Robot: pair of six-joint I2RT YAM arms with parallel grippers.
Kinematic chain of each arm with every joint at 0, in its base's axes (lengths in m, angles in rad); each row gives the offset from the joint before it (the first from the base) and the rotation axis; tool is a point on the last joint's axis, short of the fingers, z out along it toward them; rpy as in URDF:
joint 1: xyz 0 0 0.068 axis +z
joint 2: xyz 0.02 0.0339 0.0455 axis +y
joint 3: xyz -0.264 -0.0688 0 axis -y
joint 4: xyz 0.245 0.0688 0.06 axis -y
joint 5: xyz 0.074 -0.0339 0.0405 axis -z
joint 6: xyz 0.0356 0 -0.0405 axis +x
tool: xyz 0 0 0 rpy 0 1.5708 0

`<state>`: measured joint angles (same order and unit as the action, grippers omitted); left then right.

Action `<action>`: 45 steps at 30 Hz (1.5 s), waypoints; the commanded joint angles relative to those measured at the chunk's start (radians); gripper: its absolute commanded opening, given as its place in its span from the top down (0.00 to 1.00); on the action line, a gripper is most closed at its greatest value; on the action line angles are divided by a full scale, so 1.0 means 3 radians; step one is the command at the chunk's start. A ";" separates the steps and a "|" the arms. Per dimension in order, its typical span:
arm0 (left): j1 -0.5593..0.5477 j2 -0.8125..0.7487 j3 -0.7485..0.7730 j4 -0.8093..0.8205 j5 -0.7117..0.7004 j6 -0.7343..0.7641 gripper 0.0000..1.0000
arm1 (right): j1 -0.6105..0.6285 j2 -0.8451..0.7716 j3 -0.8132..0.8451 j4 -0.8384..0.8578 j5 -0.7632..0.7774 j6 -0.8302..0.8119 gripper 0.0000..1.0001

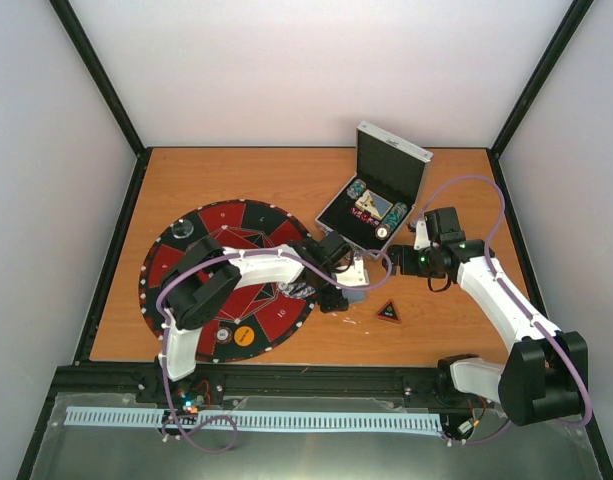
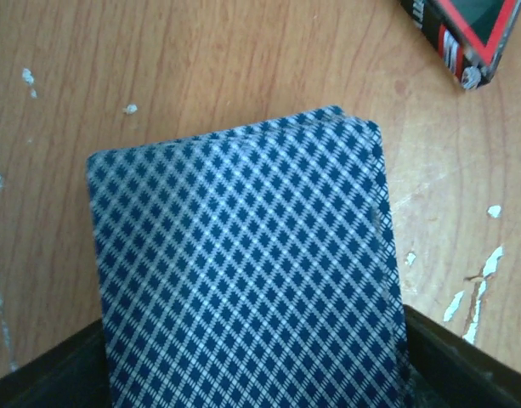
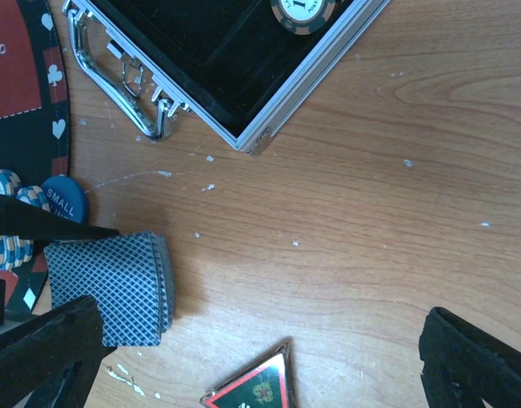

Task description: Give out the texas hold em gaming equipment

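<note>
A deck of grey-blue playing cards fills the left wrist view, and the left gripper is closing on its two long sides. In the right wrist view one black left finger lies along the edge of that deck. The black-red triangle marker lies on the wood just right of the deck. My right gripper hangs open over bare wood between the marker and the case, holding nothing. A stack of poker chips and a blue disc sit at the mat's edge.
The open silver case stands behind both grippers with chips inside; its handle faces the mat. The large round red-and-black mat lies under the left arm, with a yellow disc near its front rim.
</note>
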<state>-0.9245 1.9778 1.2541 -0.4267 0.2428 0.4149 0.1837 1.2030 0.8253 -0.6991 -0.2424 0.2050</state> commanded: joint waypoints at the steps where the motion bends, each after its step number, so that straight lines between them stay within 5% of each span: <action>1: -0.0022 -0.0003 -0.0072 -0.0020 0.0170 0.0149 0.24 | -0.0029 -0.0058 -0.0026 0.0076 -0.0109 -0.0039 0.00; 12: 0.0026 -0.0149 -0.0062 -0.0056 0.0109 0.0280 0.42 | -0.0050 -0.0033 -0.0054 0.0219 -0.0600 0.0001 0.00; 24: 0.0272 -0.0908 0.0290 -0.1179 0.0096 0.0643 0.44 | -0.0103 -0.0107 0.0187 0.0370 -0.1284 -0.0085 0.00; 31: 0.0775 -0.1490 0.0064 -0.1491 0.0113 0.0796 0.47 | 0.0120 0.0151 0.0326 0.1163 -0.2044 0.0281 0.01; 45: 0.1474 -0.3177 -0.0764 -0.1871 -0.0004 0.0738 0.42 | 0.1544 0.2212 0.2591 0.0991 -0.2214 0.0150 0.03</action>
<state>-0.4976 1.0966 1.1137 -0.9424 0.2321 0.6487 0.5751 1.7721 1.4864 -0.3744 -0.8597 0.2741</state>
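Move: The blue card deck lies practically between my left fingers, its middle just 1 or 2 cm to the right and slightly below the hand point. From this hand the small blind button is about 4 cm ahead and 5 cm left, the chip stack 2 cm ahead and 10 cm left, the triangular tin 5 cm back and 9 cm right. From my right hand the deck is some 13 cm left, 4 cm back and 10 cm lower; the open case's middle is 16 cm ahead and 8 cm left. I finish closing my left fingers on the deck's two edges, then lift it off the table and sweep it left over the chips towards the middle of the mat, rising and travelling some 20 cm each way, the wrist tilting late. My open right hand creeps, then swings about 27 cm left and slightly forward past the case's near side, turning some 40 degrees counter-clockwise to come near the raised deck. ##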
